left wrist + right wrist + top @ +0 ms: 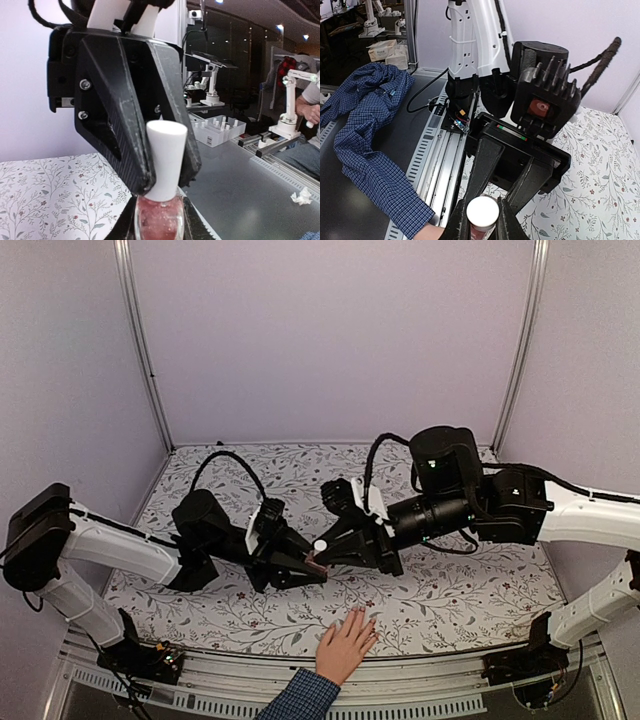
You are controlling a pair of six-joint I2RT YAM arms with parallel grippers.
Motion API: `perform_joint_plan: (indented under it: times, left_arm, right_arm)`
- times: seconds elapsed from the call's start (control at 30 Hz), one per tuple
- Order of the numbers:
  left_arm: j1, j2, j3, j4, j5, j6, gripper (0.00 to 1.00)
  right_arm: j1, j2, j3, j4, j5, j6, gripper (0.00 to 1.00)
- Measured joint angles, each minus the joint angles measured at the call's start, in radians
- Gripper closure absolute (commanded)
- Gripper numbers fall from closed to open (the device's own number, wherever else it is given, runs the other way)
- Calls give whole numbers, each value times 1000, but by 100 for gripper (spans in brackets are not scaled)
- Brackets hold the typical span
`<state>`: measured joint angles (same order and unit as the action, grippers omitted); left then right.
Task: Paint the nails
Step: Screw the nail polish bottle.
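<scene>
A small pink bottle (159, 220) with a white cap (165, 160) is held above the floral cloth at mid-table. My left gripper (305, 566) is shut on the bottle's glass body. My right gripper (482, 220) is shut on the white cap (482, 212), meeting the left one head-on. A light-skinned hand (345, 645) with a blue checked sleeve (300, 698) lies flat at the near edge, below both grippers and apart from them. The nails (358, 616) at its fingertips are pale pink.
The floral tablecloth (450, 590) covers the table inside lilac walls. A metal rail (430, 680) runs along the near edge, where both arm bases are bolted. The checked sleeve (375, 170) stretches over the grey bench outside the rail.
</scene>
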<state>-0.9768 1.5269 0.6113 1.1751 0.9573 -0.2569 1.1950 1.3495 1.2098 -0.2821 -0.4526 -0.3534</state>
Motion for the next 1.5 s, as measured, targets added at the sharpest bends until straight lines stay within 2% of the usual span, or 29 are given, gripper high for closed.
perform_joint_plan:
  times: [0.5, 0.83, 1.03, 1.23, 1.5]
  left_arm:
    - [3, -61, -24, -44, -397, 65, 100]
    - [-35, 2, -7, -101, -810, 132, 100]
    - [-66, 52, 7, -92, -1001, 142, 100]
    - [-87, 85, 20, -89, -1104, 159, 100]
    - [-87, 85, 22, -89, -1081, 151, 100]
  right_arm:
    - [-46, 1, -20, 134, 217, 130, 100]
    - [-82, 79, -19, 182, 439, 268, 100]
    - [-85, 124, -24, 222, 544, 348, 100]
    - [-85, 146, -37, 256, 601, 407, 98]
    - [-84, 127, -66, 280, 604, 425, 82]
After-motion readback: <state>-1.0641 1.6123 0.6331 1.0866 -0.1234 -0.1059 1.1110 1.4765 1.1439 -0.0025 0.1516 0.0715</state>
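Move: The left fingers already hold the pink bottle, with the white cap directly above them, about 3 cm up. The right fingers are already shut on that cap, with the bottle straight below them, about 3 cm down. The human hand lies on the table about 6 cm to the left gripper's right, roughly level with it forward, some 25 cm below. Both hands swing forward 15 cm, left twisting the bottle counter-clockwise 60 degrees, right the pinched cap clockwise 45. ##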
